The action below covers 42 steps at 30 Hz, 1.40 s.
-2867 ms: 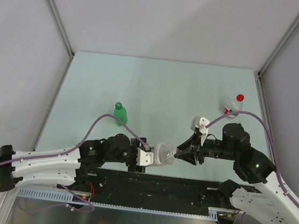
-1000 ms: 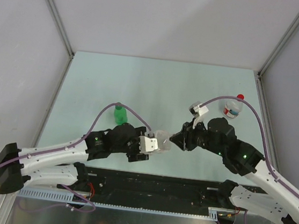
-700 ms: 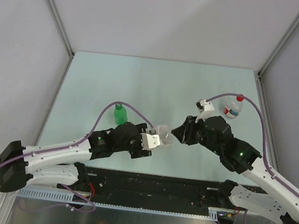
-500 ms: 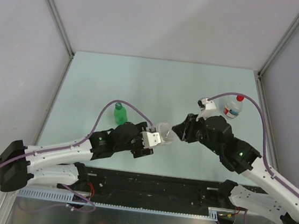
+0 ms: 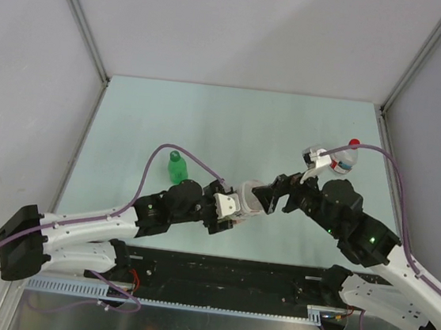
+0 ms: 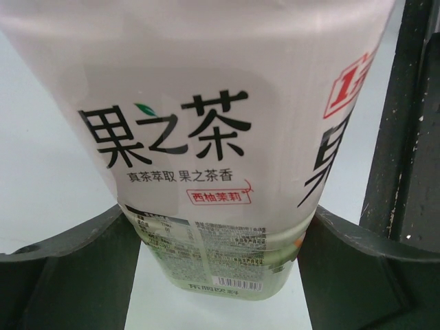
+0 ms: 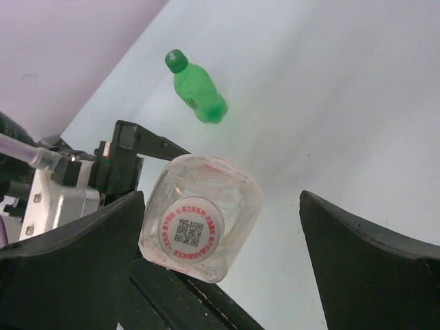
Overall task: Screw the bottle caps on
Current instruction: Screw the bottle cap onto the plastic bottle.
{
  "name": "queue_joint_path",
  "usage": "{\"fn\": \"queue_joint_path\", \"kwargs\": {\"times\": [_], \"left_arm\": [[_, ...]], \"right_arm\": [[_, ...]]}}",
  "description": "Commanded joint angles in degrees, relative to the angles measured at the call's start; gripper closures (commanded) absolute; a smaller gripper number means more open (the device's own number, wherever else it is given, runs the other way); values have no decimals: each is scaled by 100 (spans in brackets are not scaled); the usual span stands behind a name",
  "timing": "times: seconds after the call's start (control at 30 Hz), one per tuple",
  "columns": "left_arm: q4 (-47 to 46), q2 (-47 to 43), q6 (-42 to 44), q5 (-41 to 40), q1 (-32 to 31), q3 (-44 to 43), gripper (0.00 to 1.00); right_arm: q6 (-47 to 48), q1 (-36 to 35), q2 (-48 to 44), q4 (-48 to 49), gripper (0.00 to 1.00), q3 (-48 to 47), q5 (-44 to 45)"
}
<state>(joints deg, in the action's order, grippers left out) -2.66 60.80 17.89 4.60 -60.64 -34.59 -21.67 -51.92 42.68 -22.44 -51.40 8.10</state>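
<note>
My left gripper (image 5: pixel 236 205) is shut on the wider clear bottle (image 6: pixel 220 137), which lies on its side off the table, with a finger (image 6: pixel 69 275) pressed to each flank. The white cap (image 7: pixel 191 231), printed with a code, sits on that bottle's (image 7: pixel 206 199) neck and faces my right wrist camera. Around the cap end my right gripper (image 7: pixel 220 268) stands open; its fingers (image 7: pixel 371 275) are wide apart and not pressing the cap. The green bottle (image 5: pixel 177 171) stands with its green cap (image 5: pixel 175 157) on. The small clear bottle (image 5: pixel 344 159) wears the red cap (image 5: pixel 354 143).
The green bottle (image 7: pixel 198 93) stands just behind my left arm (image 5: pixel 103 219). The small clear bottle stands close behind my right wrist, beside its cable (image 5: pixel 380 163). Grey walls enclose the table (image 5: pixel 234 119) on three sides.
My right gripper has opened off the white cap. My left arm carried the wide bottle a little right and away from the bases over the last second.
</note>
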Motion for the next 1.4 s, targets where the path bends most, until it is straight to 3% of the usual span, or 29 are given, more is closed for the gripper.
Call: {"fn": "queue_joint_path", "kwargs": {"times": [0.0, 0.23, 0.37, 0.6, 0.9, 1.03, 1.17, 1.37], "left_arm": [[-538, -1, -90, 282, -27, 7, 100], [-624, -49, -48, 831, 215, 202, 100], [-832, -341, -14, 1300, 387, 425, 100], [-898, -829, 180, 2118, 449, 778, 100], [-849, -1222, 436, 2461, 494, 1063, 100], [-757, -1173, 487, 2493, 500, 1004, 100], [-707, -1162, 496, 2539, 501, 977, 100], [-640, -1175, 521, 2559, 501, 950, 100]], "right_arm": [[402, -37, -259, 279, 1, -2, -187], [1142, -32, -817, 506, 1, -2, -1530], [1653, -30, -1185, 441, 1, -2, -1847], [3970, -33, -1416, -285, 4, -2, -3948], [4426, -21, -1068, -106, 11, -2, -4168], [4167, -34, -807, 266, 22, -2, -4105], [4063, -33, -585, 429, 40, -2, -4064], [4151, -42, -516, 299, 46, -2, -4104]]}}
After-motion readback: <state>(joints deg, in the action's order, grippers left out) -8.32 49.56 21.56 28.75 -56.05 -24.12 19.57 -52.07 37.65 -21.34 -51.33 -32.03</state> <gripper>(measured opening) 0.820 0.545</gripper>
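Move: Just off the right fingers' open tips, the cap sits on the held bottle's neck, about 3 cm left, 1 cm ahead and 2 cm below the right hand. From the left hand, which grips this bottle low down, the cap is some 8 cm right, 2 cm ahead and 11 cm above. Down on the table, the green bottle stands roughly 29 cm left and 10 cm ahead of the right hand, the red-capped bottle about 26 cm right and 20 cm ahead. Backing off about 10 cm, the empty right hand first rises some 6 cm, then sinks half of that and edges left beside the cap. On the way the wrist swings roughly 45 degrees counter-clockwise and rolls until the fingers point left at the cap, narrowing to about half open without touching. Meanwhile the left hand keeps its grip, drawing the bottle back and turning it some 20 degrees clockwise. ##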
